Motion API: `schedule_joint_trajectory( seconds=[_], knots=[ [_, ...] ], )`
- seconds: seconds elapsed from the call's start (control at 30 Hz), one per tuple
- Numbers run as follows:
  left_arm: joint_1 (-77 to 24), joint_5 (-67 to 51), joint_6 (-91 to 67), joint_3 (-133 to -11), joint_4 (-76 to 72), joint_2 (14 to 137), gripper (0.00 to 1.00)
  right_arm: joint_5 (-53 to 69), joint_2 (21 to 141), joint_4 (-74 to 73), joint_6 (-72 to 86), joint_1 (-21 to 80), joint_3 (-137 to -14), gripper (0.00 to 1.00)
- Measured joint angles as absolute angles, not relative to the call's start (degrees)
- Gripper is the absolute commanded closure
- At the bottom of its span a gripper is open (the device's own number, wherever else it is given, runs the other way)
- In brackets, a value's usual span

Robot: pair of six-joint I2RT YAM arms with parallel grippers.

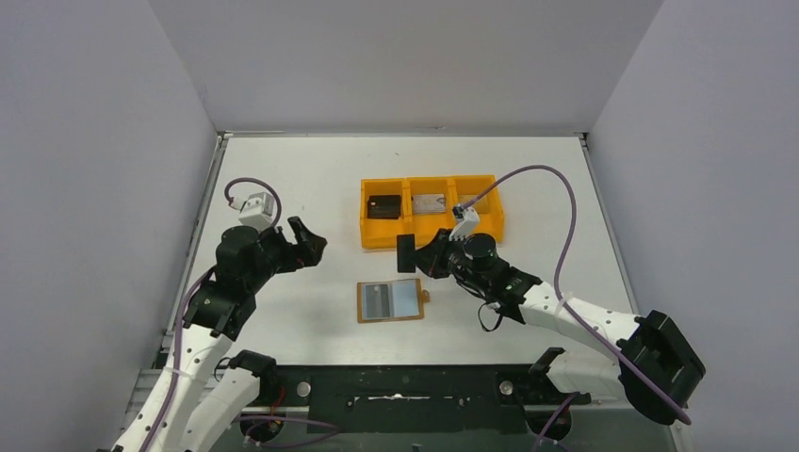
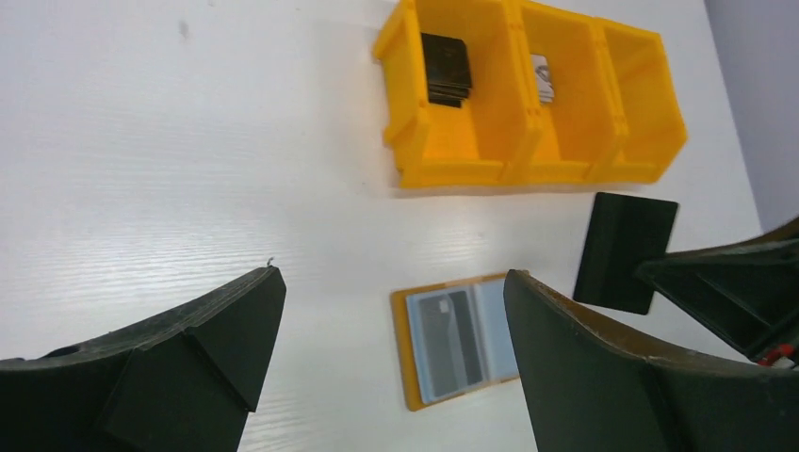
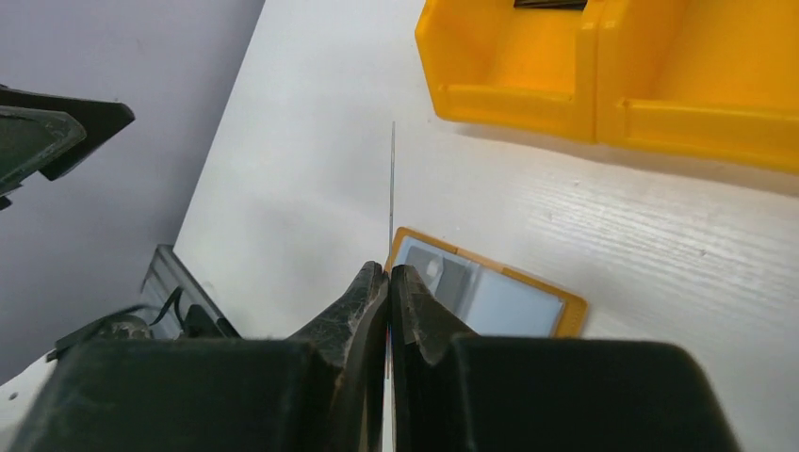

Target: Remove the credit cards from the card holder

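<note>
The tan card holder [image 1: 361, 303] [image 2: 402, 348] [image 3: 565, 315] lies open and flat on the white table. One dark credit card [image 1: 378, 299] [image 2: 450, 339] [image 3: 443, 273] shows in its left pocket. My right gripper [image 1: 421, 256] [image 3: 388, 268] is shut on another dark credit card [image 1: 406, 254] [image 2: 622, 250] [image 3: 392, 179]. It holds that card broad side up above the table, between the holder and the orange tray. My left gripper [image 1: 306, 243] [image 2: 393, 275] hangs open and empty, off to the left of the holder.
An orange three-compartment tray [image 1: 363, 228] [image 2: 443, 174] [image 3: 509, 94] stands behind the holder. A dark card [image 1: 383, 205] [image 2: 446, 68] lies in its left compartment and a silvery one [image 1: 430, 203] [image 2: 542, 77] in the middle. Grey walls enclose the table.
</note>
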State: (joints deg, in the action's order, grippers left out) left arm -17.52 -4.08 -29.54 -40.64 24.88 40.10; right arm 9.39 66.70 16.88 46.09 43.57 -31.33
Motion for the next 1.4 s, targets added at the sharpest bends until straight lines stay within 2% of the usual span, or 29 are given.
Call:
schedule_joint_trajectory(
  seconds=[0.17, 0.47, 0.93, 1.4],
  knots=[
    [-17.52, 3.36, -26.92, -40.27, 26.09, 38.37, 0.12, 6.48, 67.0, 11.88, 37.6, 43.59, -36.64, 1.0],
    [-17.52, 8.49, -24.97, -38.46, 26.65, 37.87, 0.11, 4.1, 72.16, 7.73, 15.51, 43.62, -48.21, 1.0],
    [-15.99, 10.31, -23.64, -37.85, 26.39, 38.85, 0.08, -3.86, 92.16, -3.57, -27.77, 49.5, -66.7, 1.0],
    [-15.64, 10.76, -23.31, -37.85, 26.39, 38.39, 0.08, -4.25, 105.47, -5.58, -44.56, 46.98, -76.38, 1.0]
  ],
)
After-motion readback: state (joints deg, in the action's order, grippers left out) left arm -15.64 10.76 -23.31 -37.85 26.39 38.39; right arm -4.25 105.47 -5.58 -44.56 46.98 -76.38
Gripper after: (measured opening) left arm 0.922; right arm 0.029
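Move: The black card stack in the tray's left compartment, where the held black card is bound, lies about 20 cm ahead of the right hand, 8 cm to its left and 13 cm below. The silver cards in the middle compartment sit roughly 21 cm ahead and 3 cm right of that hand, the open card holder some 4 cm back and 6 cm left. From the empty left hand the black stack is about 18 cm ahead, 15 cm right. Keep the black card pinched in the right gripper and carry it forward about 16 cm and some 5 cm left, first rising 5 cm, then sinking over the tray's left compartment to slightly below the starting height. Roll the wrist some 90 degrees on the way, counter-clockwise seen from behind the hand, bringing the card from face-up to on edge. Draw the open, empty left gripper about 6 cm farther left, sinking slightly. ##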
